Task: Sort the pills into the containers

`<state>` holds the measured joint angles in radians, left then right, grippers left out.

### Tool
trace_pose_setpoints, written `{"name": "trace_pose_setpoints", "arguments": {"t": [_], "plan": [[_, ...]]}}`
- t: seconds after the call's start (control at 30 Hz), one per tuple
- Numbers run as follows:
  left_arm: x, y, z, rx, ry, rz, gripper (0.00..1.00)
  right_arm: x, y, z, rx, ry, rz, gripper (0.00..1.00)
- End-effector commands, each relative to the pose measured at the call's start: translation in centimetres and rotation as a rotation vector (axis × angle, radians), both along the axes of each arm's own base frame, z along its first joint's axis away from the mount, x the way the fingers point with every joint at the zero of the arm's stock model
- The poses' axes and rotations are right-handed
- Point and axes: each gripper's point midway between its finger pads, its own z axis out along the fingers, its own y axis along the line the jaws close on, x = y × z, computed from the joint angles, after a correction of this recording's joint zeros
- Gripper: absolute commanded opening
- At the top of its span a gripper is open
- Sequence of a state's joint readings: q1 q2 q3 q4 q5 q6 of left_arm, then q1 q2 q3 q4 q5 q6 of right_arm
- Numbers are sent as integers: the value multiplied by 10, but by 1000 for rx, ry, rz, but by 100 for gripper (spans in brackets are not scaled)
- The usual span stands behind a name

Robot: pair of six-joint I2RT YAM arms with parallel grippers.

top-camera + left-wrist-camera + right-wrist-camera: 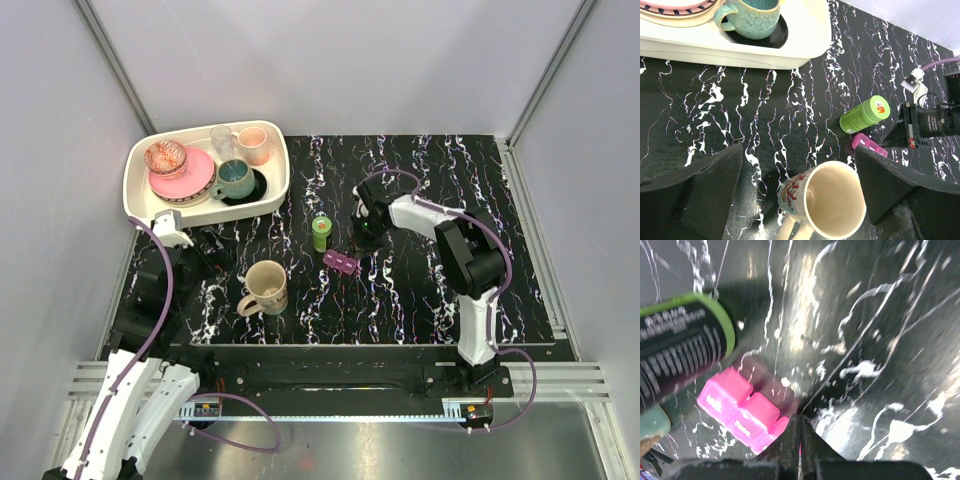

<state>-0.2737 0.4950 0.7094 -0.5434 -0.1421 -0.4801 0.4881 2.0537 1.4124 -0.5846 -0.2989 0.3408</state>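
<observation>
The magenta-purple pill box [342,262] lies mid-table, with the lime-green bottle [320,232] standing just behind it. My right gripper [366,238] is shut, low over the table beside the box. In the blurred right wrist view its closed tips [801,426] sit against the near end of the pill box [740,410], and the bottle [682,342] is at the left. I cannot tell any pills from the tabletop's white specks. My left gripper [799,150] is open wide over the table, and the pill box [868,144] and bottle [864,114] lie beyond its right finger.
A beige mug [265,287] stands left of the pill box; in the left wrist view the mug [826,205] is between my open fingers. A white tray [270,195] at the back left holds a pink plate, a teal cup [751,19] and other cups.
</observation>
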Motion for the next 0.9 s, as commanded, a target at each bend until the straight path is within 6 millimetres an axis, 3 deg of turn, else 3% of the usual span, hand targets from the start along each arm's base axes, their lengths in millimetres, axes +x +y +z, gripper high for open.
{"name": "trace_pose_setpoints", "arguments": {"t": [0.0,0.07,0.2,0.3,0.33,0.4,0.43,0.47,0.5,0.53,0.6,0.7,0.8,0.87], "plan": [[-2,-6,2,-25,-22,-27,98,-46,7,-4,-18,9,63,0],[-2,-6,2,-28,-24,-31,98,-64,16,-2,-11,5,89,0],[-4,-7,0,-23,-14,-38,98,-87,4,-11,-57,-7,61,0],[-7,-6,-3,-21,-5,-36,98,-80,-20,-3,-141,-95,-23,3],[-7,-5,-4,-21,-5,-35,98,-77,-23,10,-132,-137,-51,5],[-8,-5,-6,-25,-3,-35,98,-75,-28,17,-127,-188,-86,21],[-9,-6,-7,-28,-3,-35,98,-73,-24,34,-77,-228,-101,35],[-9,-6,-7,-30,-2,-38,98,-75,-17,42,-26,-245,-91,51],[-10,-6,-8,-34,-2,-35,98,-78,-8,47,29,-283,-85,84],[-10,-6,-8,-35,-1,-36,98,-77,0,65,92,-335,-85,90],[-11,-7,-8,-39,-2,-40,98,-74,10,75,144,-392,-96,98],[-12,-8,-8,-43,-3,-45,98,-69,19,82,124,-444,-106,100],[-13,-8,-7,-45,-7,-49,98,-61,32,78,97,-475,-104,100],[-13,-9,-7,-46,-5,-51,98,-60,41,64,52,-477,-94,100]]}}
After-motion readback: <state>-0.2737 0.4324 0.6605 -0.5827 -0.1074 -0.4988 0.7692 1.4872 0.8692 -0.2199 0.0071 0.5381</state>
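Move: The right hand's closed tips are down at the far right end of the pink pill box, whose middle lies about 4 cm to their left and 2 cm back, roughly level with them. The green bottle stands some 9 cm left and 2 cm ahead; the big mug is about 20 cm left and 12 cm back. From the left hand, the pill box is about 25 cm right, 8 cm ahead and 22 cm below. Keeping low with its fingers shut, the right hand sweeps back about 9 cm, bearing slightly left at first, and drags the right end of the pink pill box round towards the robot with its tips. It then shifts some 4 cm right off the box, spreads the fingers wide and rises about 6 cm, coming back left and swinging the fingertips forward by some 20 degrees, to hover open just behind and right of the box. ##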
